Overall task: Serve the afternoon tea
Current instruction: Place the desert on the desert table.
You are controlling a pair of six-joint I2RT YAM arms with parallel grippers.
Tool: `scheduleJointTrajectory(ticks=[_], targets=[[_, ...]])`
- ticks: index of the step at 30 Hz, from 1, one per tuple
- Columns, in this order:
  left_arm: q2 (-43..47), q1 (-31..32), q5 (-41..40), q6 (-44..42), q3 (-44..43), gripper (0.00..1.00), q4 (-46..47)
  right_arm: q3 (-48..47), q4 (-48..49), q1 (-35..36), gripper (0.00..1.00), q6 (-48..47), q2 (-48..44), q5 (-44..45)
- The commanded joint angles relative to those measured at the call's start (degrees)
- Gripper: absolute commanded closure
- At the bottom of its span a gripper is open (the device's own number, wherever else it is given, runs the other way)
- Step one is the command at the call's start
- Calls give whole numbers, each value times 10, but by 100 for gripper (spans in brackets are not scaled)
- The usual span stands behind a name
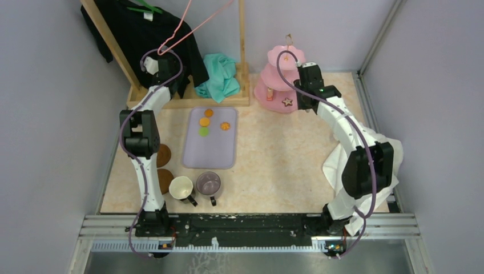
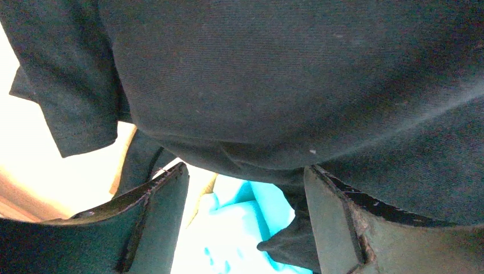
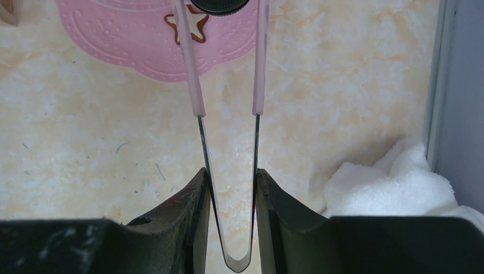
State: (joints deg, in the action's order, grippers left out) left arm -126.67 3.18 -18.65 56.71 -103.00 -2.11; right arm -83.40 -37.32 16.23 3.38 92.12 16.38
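The pink three-tier stand (image 1: 283, 80) stands at the back right with a star cookie (image 1: 287, 102) on its bottom tier. My right gripper (image 3: 231, 182) is shut on metal tongs (image 3: 200, 131) with pink tips. The tips pinch a black round sweet (image 3: 220, 5) above the stand's bottom tier (image 3: 114, 34), just past the star cookie (image 3: 198, 27). Orange sweets (image 1: 204, 121) and a green one (image 1: 203, 131) lie on a lilac tray (image 1: 209, 154). A cream mug (image 1: 181, 187) and a greyish-purple mug (image 1: 208, 184) stand near brown coasters (image 1: 164, 155). My left gripper (image 2: 245, 177) is open, up against a black garment (image 2: 274, 80).
A wooden rack (image 1: 188, 100) at the back left carries the black garment (image 1: 142, 34) and a pink hanger (image 1: 188, 28). A teal cloth (image 1: 220, 77) lies at its foot. A white towel (image 3: 394, 182) lies by the right wall under my right arm.
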Motion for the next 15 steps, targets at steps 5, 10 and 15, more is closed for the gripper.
scheduleJointTrajectory(ticks=[5, 10, 15], targets=[[-15, 1, -4, -20, -36, 21, -4, -81, 59, -23, 95, -15, 57, -9], [-19, 1, -4, -25, -45, 21, -6, -124, 62, -33, 95, -19, 92, -17], [-21, 1, -5, -27, -49, 21, -7, -166, 61, -42, 95, -22, 129, -27]])
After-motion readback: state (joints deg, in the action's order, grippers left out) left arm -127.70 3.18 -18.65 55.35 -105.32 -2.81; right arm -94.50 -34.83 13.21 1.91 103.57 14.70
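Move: The pink dessert stand's middle lies about 17 cm ahead of the right hand and 6 cm to its left, some 6 cm below it. On the lowest plate, roughly 16 cm down, the star cookie is 12 cm ahead and 4 cm left, and the small upright treat 14 cm ahead and 10 cm left. From the left hand, the stand is about 42 cm to the right and 5 cm back, slightly lower. The right hand, still pinching the tongs near their bent end with the black dessert in their tips, reaches about 6 cm forward towards the right side of the dessert stand, gathering speed at first. It stays almost level, the wrist hardly turns and the grip keeps its opening, so the tips travel out past the rim of the lowest plate without setting the dessert down. ##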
